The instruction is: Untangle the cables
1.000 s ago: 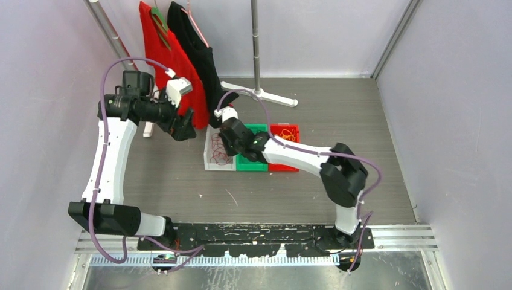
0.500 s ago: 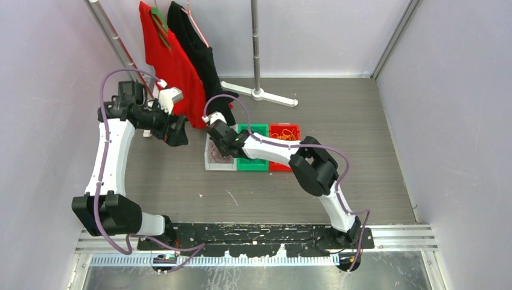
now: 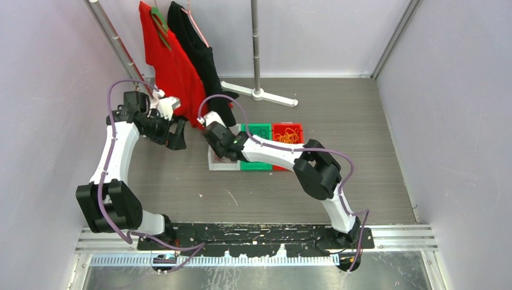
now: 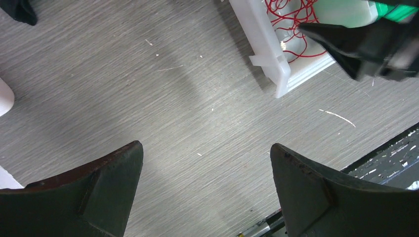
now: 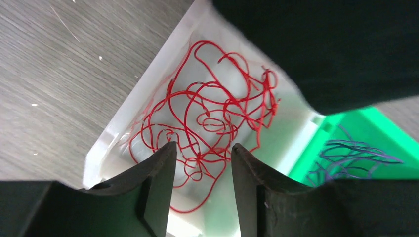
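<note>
Red cable [image 5: 212,111] lies as a loopy wad in the white tray [image 5: 123,128]. My right gripper [image 5: 202,148] hovers just above it, open, with strands showing below the gap and nothing clamped. Purple cable [image 5: 351,153] sits in the green tray [image 5: 390,133] next to it. From above, the orange cable [image 3: 291,134] fills the red tray [image 3: 300,128], and the right gripper [image 3: 222,152] covers most of the white tray [image 3: 215,165]. My left gripper [image 4: 205,148] is wide open over bare floor, left of the white tray [image 4: 269,59], holding nothing.
A red garment [image 3: 172,63] and a black garment [image 3: 202,54] hang from a rack behind the trays, close to the left arm. The stand's white base [image 3: 259,93] lies farther back. Walls close in on both sides; a metal rail [image 3: 253,232] runs along the near edge.
The right gripper stayed above the white tray and opened its jaws. The left arm drew down and back, still open.
</note>
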### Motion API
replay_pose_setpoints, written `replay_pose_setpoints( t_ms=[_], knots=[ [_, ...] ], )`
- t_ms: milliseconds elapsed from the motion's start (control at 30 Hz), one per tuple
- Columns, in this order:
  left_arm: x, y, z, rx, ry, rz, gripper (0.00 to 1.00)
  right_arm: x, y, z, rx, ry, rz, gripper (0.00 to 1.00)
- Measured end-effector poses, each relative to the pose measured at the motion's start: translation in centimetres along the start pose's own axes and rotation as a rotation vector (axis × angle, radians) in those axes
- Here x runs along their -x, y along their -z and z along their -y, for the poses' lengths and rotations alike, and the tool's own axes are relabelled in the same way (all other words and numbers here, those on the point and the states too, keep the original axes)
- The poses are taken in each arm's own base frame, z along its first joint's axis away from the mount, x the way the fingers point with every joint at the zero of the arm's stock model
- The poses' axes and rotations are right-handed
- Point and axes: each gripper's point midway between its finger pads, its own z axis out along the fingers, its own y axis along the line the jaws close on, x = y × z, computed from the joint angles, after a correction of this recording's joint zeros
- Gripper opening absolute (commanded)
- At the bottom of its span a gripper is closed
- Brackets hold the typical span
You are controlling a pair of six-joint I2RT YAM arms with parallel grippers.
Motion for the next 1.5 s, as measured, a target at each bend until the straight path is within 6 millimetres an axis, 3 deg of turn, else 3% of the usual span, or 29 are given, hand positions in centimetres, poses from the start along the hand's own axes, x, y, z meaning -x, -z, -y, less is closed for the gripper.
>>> replay_pose_setpoints(
  t_ms=[100, 200, 400, 500, 567, 733, 800, 867, 967, 1000, 1100, 1167, 1300, 1500],
  knots=[
    [0.2, 0.2, -0.2, 0.013, 0.0, 0.019, 0.99, 1.9, 2.4, 0.9, 0.0, -0.022, 0.044, 0.71],
    [0.3, 0.3, -0.1, 0.031, 0.009, 0.053, 0.99, 3.7, 5.4, 2.4, -0.016, -0.052, 0.098, 0.99],
    [-0.6, -0.1, 0.6, 0.052, 0.045, 0.118, 0.99, 5.6, 11.1, 5.6, -0.051, -0.109, 0.202, 1.0],
    [-1.0, -1.3, 0.3, 0.066, 0.069, 0.159, 0.99, 4.7, 13.6, 8.0, -0.075, -0.167, 0.254, 1.0],
    [-1.7, -3.0, 0.0, 0.067, 0.09, 0.192, 0.99, 2.6, 15.1, 11.0, -0.108, -0.232, 0.279, 1.0],
    [-6.2, -8.6, -0.4, 0.061, 0.174, 0.214, 1.0, -6.3, 18.4, 25.2, -0.47, -0.49, 0.319, 1.0],
    [-7.1, -10.2, -1.0, 0.079, 0.186, 0.246, 1.0, -10.5, 20.0, 29.5, -0.658, -0.537, 0.339, 1.0],
    [-7.6, -11.3, -1.7, 0.106, 0.193, 0.277, 0.99, -14.6, 21.0, 32.0, -0.799, -0.536, 0.376, 1.0],
    [-6.4, -11.4, -3.0, 0.163, 0.185, 0.349, 0.99, -21.8, 21.8, 35.1, -1.002, -0.568, 0.311, 1.0],
    [-5.7, -11.2, -3.5, 0.185, 0.182, 0.38, 0.99, -23.3, 22.0, 36.0, -1.051, -0.591, 0.28, 1.0],
    [-4.0, -10.5, -4.6, 0.24, 0.167, 0.473, 0.99, -24.9, 21.9, 38.2, -1.146, -0.653, 0.26, 1.0],
    [-3.6, -10.3, -5.0, 0.266, 0.163, 0.526, 0.99, -25.2, 20.5, 38.7, -1.151, -0.658, 0.253, 1.0],
    [-3.6, -10.5, -5.0, 0.281, 0.168, 0.607, 0.99, -26.5, 17.5, 38.9, -1.107, -0.654, 0.213, 1.0],
    [-4.2, -11.8, -5.3, 0.296, 0.181, 0.645, 1.0, -25.9, 14.9, 39.6, -1.025, -0.68, 0.271, 1.0]
  ],
)
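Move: The red cable lies loose in the white box, about 3 cm ahead of my right hand, neither left nor right of it, and some 7 cm below. The green box stands beside it, 3 cm ahead and about 11 cm to my right; the red box is likewise 3 cm ahead but 22 cm to the right. From my left hand the red cable is roughly 17 cm to the right, 6 cm ahead and 15 cm down. I lift my right hand some 14 cm up out of the white box, spreading its half-open fingers wide, then swing it about 50 cm right over the green and red boxes, turning clockwise and sinking beside them as the fingers tip upward. Meanwhile my open left hand drops about 13 cm, left of the white box, easing forward and tipping its fingers up some 30 degrees. ##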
